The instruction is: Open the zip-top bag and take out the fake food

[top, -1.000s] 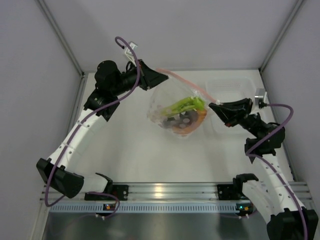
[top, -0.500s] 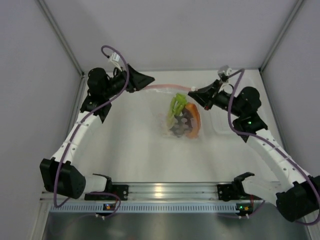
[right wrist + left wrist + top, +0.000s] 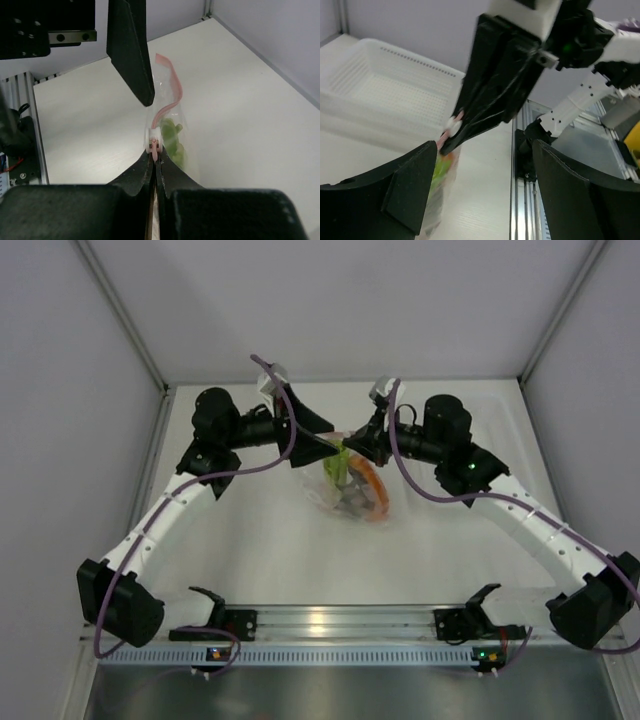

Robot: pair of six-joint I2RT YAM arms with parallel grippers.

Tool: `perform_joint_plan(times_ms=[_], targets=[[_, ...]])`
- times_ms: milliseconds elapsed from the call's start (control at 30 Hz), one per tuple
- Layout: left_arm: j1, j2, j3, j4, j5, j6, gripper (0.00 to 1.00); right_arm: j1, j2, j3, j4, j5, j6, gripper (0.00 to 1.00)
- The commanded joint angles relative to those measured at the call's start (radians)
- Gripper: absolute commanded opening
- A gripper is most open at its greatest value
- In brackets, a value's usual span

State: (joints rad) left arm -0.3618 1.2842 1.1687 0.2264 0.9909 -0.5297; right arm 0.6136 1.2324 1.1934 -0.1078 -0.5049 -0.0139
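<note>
The zip-top bag (image 3: 350,490) hangs below my right gripper (image 3: 354,447), which is shut on the white slider and pink zip strip (image 3: 170,100) at the bag's top edge. Inside the bag lies the fake food: a green stalk (image 3: 336,462), an orange slice (image 3: 376,490) and a grey piece. My left gripper (image 3: 328,445) stands open right beside the right one, its fingers (image 3: 400,195) wide apart and holding nothing. In the left wrist view the bag (image 3: 438,182) shows by the left finger. I cannot tell whether the bag's bottom rests on the table.
A clear rigid tray (image 3: 500,412) sits at the back right, partly behind the right arm, and shows in the left wrist view as a white perforated tray (image 3: 380,90). Grey walls enclose the table. An aluminium rail (image 3: 330,622) runs along the near edge.
The left gripper let go of the zip strip, opened and moved a little toward the table's near edge. The right gripper carried the slider end and bag leftward to meet it.
</note>
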Motion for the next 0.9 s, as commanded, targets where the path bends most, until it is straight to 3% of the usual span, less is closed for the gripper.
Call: perform_joint_plan(times_ms=[0,267,533,867], targets=[[-0.057,-0.045,0.078,0.093,0.124,0.226,0.82,0.049,-0.007,0.052,-0.110,0.011,-0.112,0.00],[-0.066,0.102,0.209,0.093,0.276,0.203,0.66,0.052,-0.068,-0.025,-0.056,-0.030,-0.143,0.00],[-0.103,0.125,0.206,0.093,0.304,0.255,0.49,0.051,-0.083,-0.041,-0.029,-0.063,-0.124,0.00],[-0.105,0.149,0.171,0.093,0.296,0.264,0.40,0.052,-0.114,-0.078,0.019,-0.064,-0.098,0.00]])
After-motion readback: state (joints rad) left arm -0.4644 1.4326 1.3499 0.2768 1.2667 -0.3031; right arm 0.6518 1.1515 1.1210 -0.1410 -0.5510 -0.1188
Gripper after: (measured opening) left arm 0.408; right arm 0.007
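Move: The zip slider, pinched in my right fingertips, lies some 5 cm to the right of my open left hand, about level with it and 1 cm back. Inside the hanging bag, the green food is roughly 7 cm below my left hand, 1 cm back and 1 cm right; the orange food is about 12 cm below, 7 cm right and 3 cm back. From my right hand, the slider sits just off the pads, about 1 cm left and 1 cm forward. I pull my left hand back about 3.5 cm and up, then sink it while easing some 4 cm right to bring its fingertips close over the slider. That hand turns roughly 20 degrees clockwise, rolls with its far side rising, and half closes its fingers. My right hand keeps its pinch and draws the slider back about 3 cm, slightly down. ##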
